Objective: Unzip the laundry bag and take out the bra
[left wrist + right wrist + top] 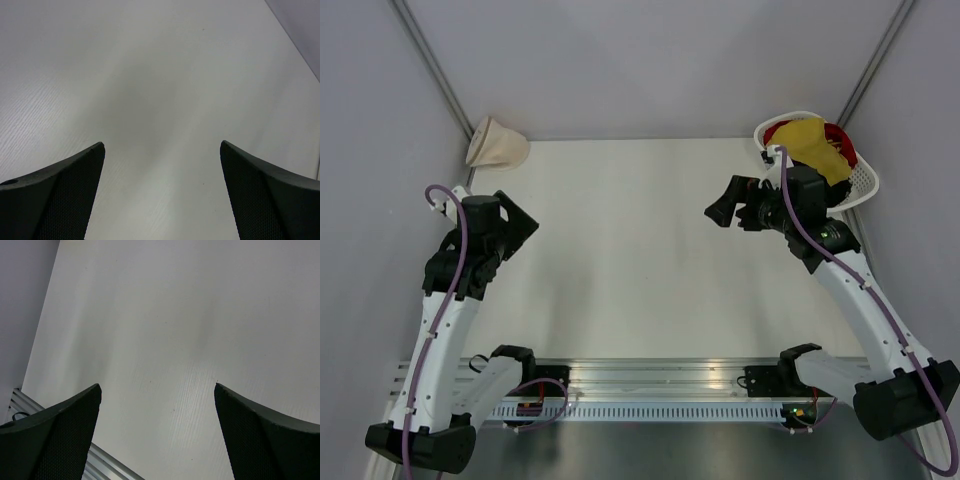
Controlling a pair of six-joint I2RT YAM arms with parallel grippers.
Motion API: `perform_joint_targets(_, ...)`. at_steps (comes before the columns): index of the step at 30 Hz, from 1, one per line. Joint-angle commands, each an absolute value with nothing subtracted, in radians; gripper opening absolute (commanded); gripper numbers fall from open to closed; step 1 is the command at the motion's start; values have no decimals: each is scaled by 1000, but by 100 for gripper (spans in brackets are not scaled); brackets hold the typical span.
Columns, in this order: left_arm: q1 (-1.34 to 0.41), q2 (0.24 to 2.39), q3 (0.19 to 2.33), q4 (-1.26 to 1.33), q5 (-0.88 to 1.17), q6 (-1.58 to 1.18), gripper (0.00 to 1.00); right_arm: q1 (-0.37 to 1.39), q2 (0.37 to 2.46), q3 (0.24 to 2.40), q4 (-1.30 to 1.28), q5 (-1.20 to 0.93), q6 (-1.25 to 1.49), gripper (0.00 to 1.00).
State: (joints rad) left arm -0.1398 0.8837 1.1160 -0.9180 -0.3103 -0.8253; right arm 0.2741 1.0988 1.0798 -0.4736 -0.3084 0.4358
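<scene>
A peach-beige, dome-shaped soft thing with a pale edge lies at the table's far left corner against the wall. I cannot tell whether it is the bare bra or the mesh laundry bag with the bra inside; no zip or disc panel shows. My left gripper is open and empty, nearer than that thing and apart from it. Its fingers are spread over bare table. My right gripper is open and empty over the table's right half, pointing left. Its fingers show only table between them.
A white lattice basket with yellow cloth and red cloth stands at the far right corner, just behind my right wrist. Grey walls close the table on three sides. An aluminium rail runs along the near edge.
</scene>
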Motion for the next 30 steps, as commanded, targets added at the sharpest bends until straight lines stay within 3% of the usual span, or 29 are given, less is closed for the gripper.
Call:
perform_joint_targets(1,-140,871,1155,-896,-324,-847,100,276,1066,1106,-476,-302,434,98)
perform_joint_targets(4,-140,896,1164,-879,-334,-842,100,276,1048,1080,-448,-328,449,98)
perform_joint_targets(9,-127,1122,1222,-796,-434,-834,100,278,1039,1026,-394,-386,474,98)
perform_joint_targets(16,72,1446,1371,-540,-85,-969,100,279,982,986,-394,-411,477,98)
perform_joint_targets(18,127,1523,1373,-500,-75,-1024,100,279,968,968,-393,-414,479,98)
perform_joint_targets(21,213,1575,1278,-332,-5,-1172,100,279,954,950,-403,-413,466,98)
perform_joint_targets(24,282,1618,1109,4,124,-1375,100,278,968,951,-417,-413,451,98)
perform_joint_targets(30,307,1922,1091,498,258,-1745,100,279,1022,966,-442,-410,433,98)
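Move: The laundry bag leans upright in the far left corner of the table, roughly 38 cm ahead of the empty left gripper, about 11 cm to its left and some 18 cm lower; the table between is bare. From the right gripper, also empty, the same bag lies about 33 cm farther out, some 57 cm to the left and around 19 cm below. Bring the left gripper quickly forward about 25 cm towards the laundry bag, almost level at first, then sinking some 14 cm and swinging left as it goes on outward. Roll it on the way so its left side dips, about 50 degrees in all, fingers kept wide open and short of the bag. Ease the open right gripper back a few centimetres. ##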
